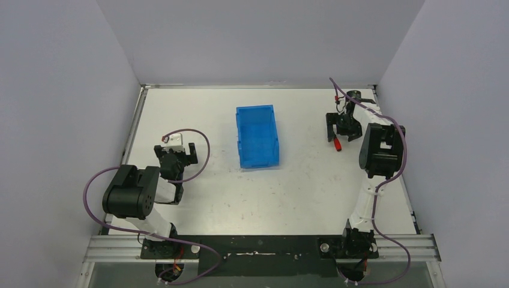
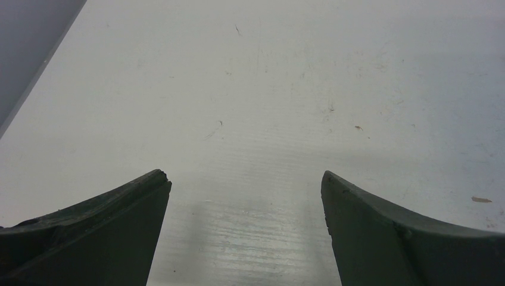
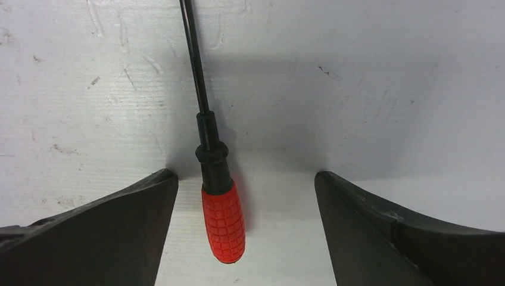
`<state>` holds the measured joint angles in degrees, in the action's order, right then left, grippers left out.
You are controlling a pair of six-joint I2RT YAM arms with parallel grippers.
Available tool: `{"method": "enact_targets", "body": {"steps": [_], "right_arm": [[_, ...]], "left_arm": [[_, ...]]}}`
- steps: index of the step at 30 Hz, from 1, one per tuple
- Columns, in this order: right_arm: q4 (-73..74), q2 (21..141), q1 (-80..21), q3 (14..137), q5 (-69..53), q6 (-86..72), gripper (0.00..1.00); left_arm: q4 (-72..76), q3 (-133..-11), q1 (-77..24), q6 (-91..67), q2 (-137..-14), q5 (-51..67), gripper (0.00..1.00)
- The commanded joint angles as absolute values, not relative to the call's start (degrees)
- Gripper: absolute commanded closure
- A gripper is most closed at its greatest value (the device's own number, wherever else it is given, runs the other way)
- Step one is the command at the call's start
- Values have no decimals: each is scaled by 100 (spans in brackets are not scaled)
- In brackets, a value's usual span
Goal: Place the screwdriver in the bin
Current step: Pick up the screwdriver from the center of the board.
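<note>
The screwdriver [image 3: 221, 220] lies flat on the white table, red gridded handle toward the camera and slim black shaft running away. My right gripper [image 3: 246, 176] is open and low over it, the handle between the fingers and nearer the left one, not touching either. In the top view the red handle [image 1: 338, 144] shows just below my right gripper [image 1: 341, 127] at the far right. The blue bin [image 1: 257, 136] stands empty at mid-table, well left of the screwdriver. My left gripper [image 1: 182, 155] is open and empty over bare table; it also shows in the left wrist view [image 2: 245, 174].
Grey walls enclose the table on three sides. The right arm's purple cable [image 1: 360, 108] loops over the far right corner. The left arm's cable [image 1: 201, 144] arcs beside the left gripper. A black rail [image 1: 258, 249] runs along the near edge.
</note>
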<state>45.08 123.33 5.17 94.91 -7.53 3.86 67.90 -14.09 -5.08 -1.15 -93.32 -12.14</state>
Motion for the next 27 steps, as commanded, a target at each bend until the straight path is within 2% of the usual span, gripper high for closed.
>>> {"method": "enact_targets", "body": {"steps": [1,5,8,11,13,27], "right_arm": [[4614,12445,475,9425,-680,422,20],[4571,12404,475,9321,-775,433,54],[4548,12367,475,9256,-831,453,71],[4572,12351,475,9252,-833,441,84],[4588,12329,475,9277,-821,433,100],[4773,11759,483,9825,-515,222,100]], "left_arm": [[6936,-1456,-474,-168,-9221,-1186,3],[6935,-1456,-468,-168,-9225,-1182,3],[6935,-1456,-474,-167,-9225,-1185,3],[6936,-1457,-475,-167,-9221,-1185,3],[6940,-1456,-474,-169,-9225,-1186,3],[6940,-1454,-474,-167,-9221,-1185,3]]}}
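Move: Between the right hand's open fingers, low over the board, lies the screwdriver, its red handle about 1 cm left of centre and its shaft pointing forward; its middle is some 3 cm ahead, 2 cm left and about 1 cm down. The blue bin stands roughly 36 cm to the left of this hand, about level with it. From the idle left hand the screwdriver is around 69 cm right, 8 cm ahead and 5 cm lower. Closing from nearly wide open to about a quarter, the right fingers pinch the front of the red handle from its left and right, just behind the black collar. The hand itself all but stays in place, pointing steeply down at the board, with less than half a centimetre of sideways give, and keeps its hold on the handle once shut. ##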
